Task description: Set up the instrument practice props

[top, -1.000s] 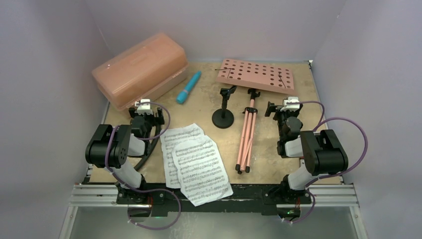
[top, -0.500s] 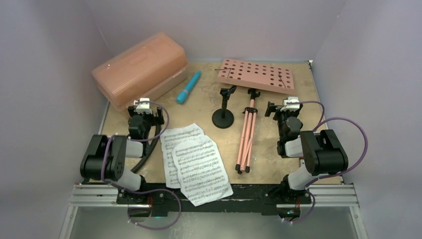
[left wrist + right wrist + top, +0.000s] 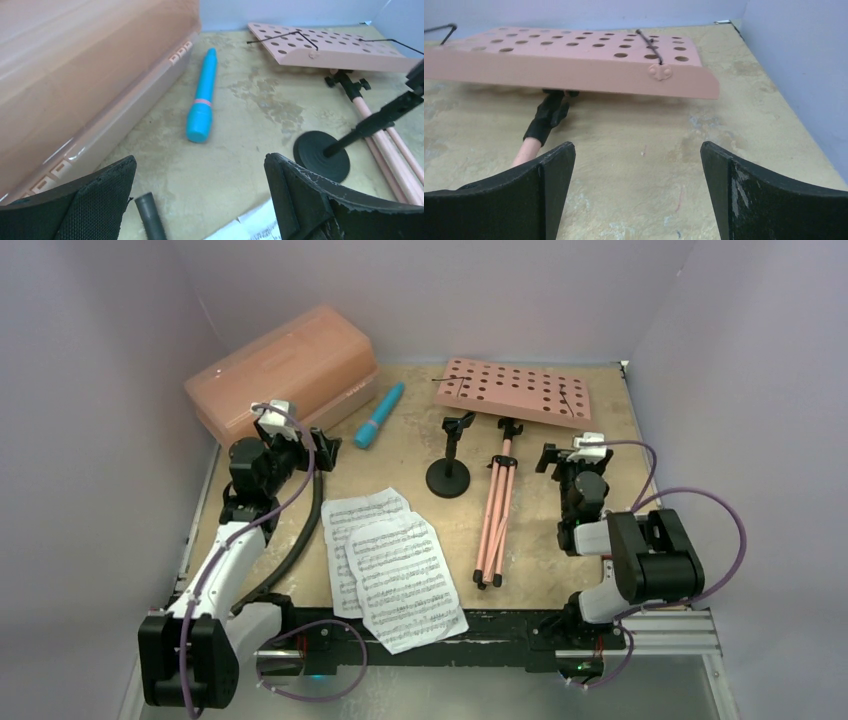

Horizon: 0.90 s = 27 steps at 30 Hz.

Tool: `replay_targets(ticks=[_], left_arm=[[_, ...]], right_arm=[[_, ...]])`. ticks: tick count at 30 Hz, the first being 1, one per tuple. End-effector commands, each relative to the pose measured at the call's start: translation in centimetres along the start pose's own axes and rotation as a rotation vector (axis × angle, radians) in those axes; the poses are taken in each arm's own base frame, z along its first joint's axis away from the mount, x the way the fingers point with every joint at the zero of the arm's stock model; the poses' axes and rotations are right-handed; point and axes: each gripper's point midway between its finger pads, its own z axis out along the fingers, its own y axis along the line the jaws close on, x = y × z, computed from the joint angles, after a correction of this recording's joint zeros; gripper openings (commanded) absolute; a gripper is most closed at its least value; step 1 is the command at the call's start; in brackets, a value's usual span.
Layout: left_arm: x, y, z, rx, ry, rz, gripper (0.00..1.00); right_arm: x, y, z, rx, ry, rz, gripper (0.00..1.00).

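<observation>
The cyan toy microphone [image 3: 380,415] lies flat beside the pink case, and in the left wrist view this microphone [image 3: 203,95] sits just beyond my open left gripper [image 3: 200,161]. My left gripper [image 3: 308,448] hovers near the case's front corner, holding nothing. The small black mic stand [image 3: 448,478] is upright mid-table. The pink music stand lies on its side: perforated desk [image 3: 515,392] at the back, folded tripod legs [image 3: 495,515] pointing toward me. My open, empty right gripper [image 3: 566,458] is right of those legs and faces the desk [image 3: 569,65]. Two sheet-music pages [image 3: 395,565] overlap at the front.
A large translucent pink case [image 3: 280,375] fills the back left, close to my left gripper. A black cable [image 3: 300,530] trails along the left arm over the table. Purple walls [image 3: 700,390] enclose the table on three sides.
My left arm has stretched forward and up from beside its base toward the case and microphone. The right gripper has only shifted slightly forward. Both stay open.
</observation>
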Motion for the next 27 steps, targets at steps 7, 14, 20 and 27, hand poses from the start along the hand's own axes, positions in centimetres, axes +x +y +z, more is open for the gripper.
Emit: replay_targets(ticks=[7, 14, 20, 27], left_arm=[[-1.7, 0.6, -2.5, -0.137, 0.157, -0.11, 1.0], [0.6, 5.1, -4.2, -0.501, 0.232, -0.337, 1.0], [1.5, 3.1, -3.7, -0.392, 0.291, -0.362, 1.0], [1.8, -2.3, -2.0, -0.091, 0.291, -0.521, 0.99]], right_arm=[[-7.4, -3.5, 4.0, 0.373, 0.162, 0.32, 0.98], [-9.8, 1.2, 4.4, 0.214, 0.284, 0.573, 0.98], [-10.1, 4.1, 2.7, 0.087, 0.36, 0.689, 0.98], [-12.9, 10.9, 1.4, -0.264, 0.411, 0.772, 0.98]])
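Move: The blue microphone lies about 25 cm ahead of the left hand, 12 cm to its right and 20 cm below; the big box sits roughly 30 cm ahead and 14 cm left, the music sheets some 20 cm back and 19 cm right. From the right hand, the music stand's desk is about 25 cm ahead, 9 cm left and a little lower; the tripod legs lie 10 cm back and 17 cm left, the mic stand level and 31 cm left. Still clear of everything and wide open, the right hand swings up some 12 cm and forward in front of the music stand's desk, then sinks slightly and sweeps left, rolling about 40 degrees left side up and tipping down. The left hand backs off a few centimetres, rises, loops left and down, then drifts right again, its open fingers tipping down some 25 degrees. ##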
